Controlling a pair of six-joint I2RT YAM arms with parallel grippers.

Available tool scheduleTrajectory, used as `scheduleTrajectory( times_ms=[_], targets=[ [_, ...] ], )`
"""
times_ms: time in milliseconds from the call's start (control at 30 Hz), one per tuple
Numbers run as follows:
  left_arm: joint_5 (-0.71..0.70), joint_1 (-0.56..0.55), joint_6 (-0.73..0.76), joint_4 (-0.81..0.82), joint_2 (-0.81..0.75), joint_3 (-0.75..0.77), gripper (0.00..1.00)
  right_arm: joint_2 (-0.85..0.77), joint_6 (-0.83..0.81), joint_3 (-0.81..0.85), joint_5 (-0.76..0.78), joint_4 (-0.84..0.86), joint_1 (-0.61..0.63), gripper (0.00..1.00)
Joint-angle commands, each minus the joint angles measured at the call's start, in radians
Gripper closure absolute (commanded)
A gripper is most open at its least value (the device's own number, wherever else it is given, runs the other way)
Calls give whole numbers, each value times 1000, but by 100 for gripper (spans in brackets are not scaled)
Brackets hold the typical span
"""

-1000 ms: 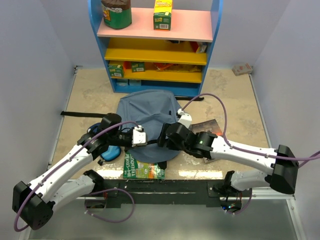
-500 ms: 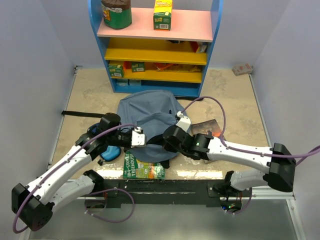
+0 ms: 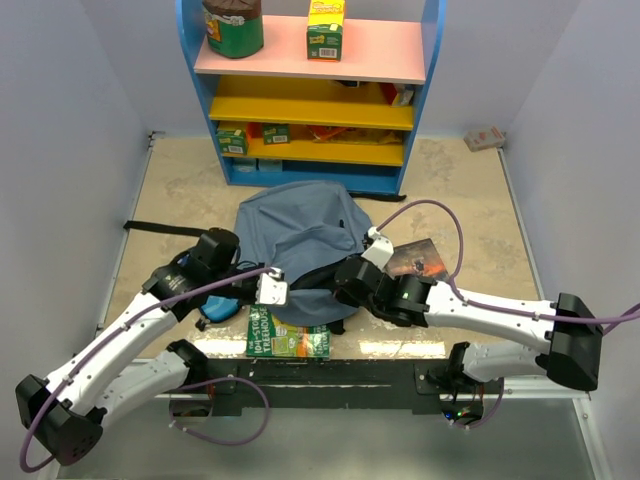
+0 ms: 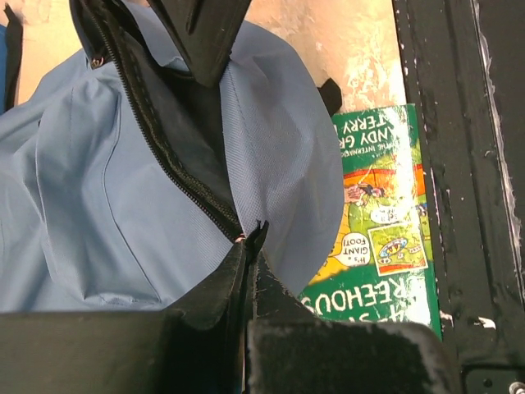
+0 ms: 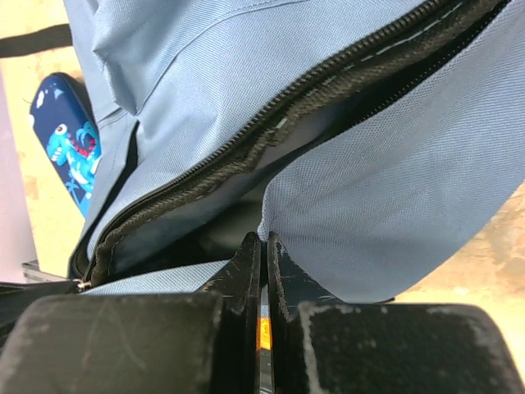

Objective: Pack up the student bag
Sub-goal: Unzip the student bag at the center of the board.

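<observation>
The grey-blue student bag (image 3: 295, 225) lies in the middle of the table, its zipped mouth toward the arms. My left gripper (image 3: 283, 292) is shut on the bag's edge at the zip (image 4: 250, 234). My right gripper (image 3: 335, 290) is shut on the bag's fabric flap (image 5: 264, 236) beside the open zip. The bag's dark inside shows between the zip rows (image 5: 213, 238). A green comic book (image 3: 288, 336) lies under the bag's near edge and shows in the left wrist view (image 4: 381, 238). A dark book (image 3: 418, 260) lies to the right of the bag.
A dark-blue cartoon pencil case (image 3: 218, 303) lies at the bag's left, seen in the right wrist view (image 5: 66, 139). A blue shelf unit (image 3: 310, 90) stands behind the bag. A black strap (image 3: 160, 229) trails left. A small box (image 3: 485, 138) sits at the back right.
Both grippers have moved toward the near edge, pulling the bag's mouth edge with them. The right arm has drawn back, uncovering the dark book.
</observation>
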Motion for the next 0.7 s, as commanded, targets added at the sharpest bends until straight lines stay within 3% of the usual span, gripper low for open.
scheduleTrajectory(
  times_ms=[0,267,433,533,667],
  targets=[
    [-91,7,50,-143,-47,48,100,-1,6,-52,151,-139,-19,100],
    [-295,12,43,-130,-87,-20,100,-60,19,-68,214,-209,-29,100],
    [-450,65,-155,90,-99,-58,100,-65,29,-75,219,-226,-29,100],
    [-423,175,-221,142,-104,-69,100,-79,38,-86,214,-232,-28,100],
    [-345,214,-243,95,-75,-81,100,-103,30,-99,213,-212,-29,100]
  ],
)
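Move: The student bag's middle lies some 12 cm ahead and 7 cm to the right of the left hand, 5 cm below it; the shut left fingertips are at the zip's left end. The pencil case is about 17 cm to that hand's left and level with it, the green book 7 cm back and 3 cm right, both 9 cm lower. From the right hand, shut on the front rim, the bag's middle is roughly 9 cm left, 9 cm ahead and 4 cm down. Still pinching the bag's front rim, the right hand barely shifts at first, then drags it about 6 cm to the right and 3 cm down. The left fingertips come free of the zip's left end, still shut, easing left before swinging left and forward some 10 cm in all towards the pencil case's side, the hand turning about 30 degrees counter-clockwise. ##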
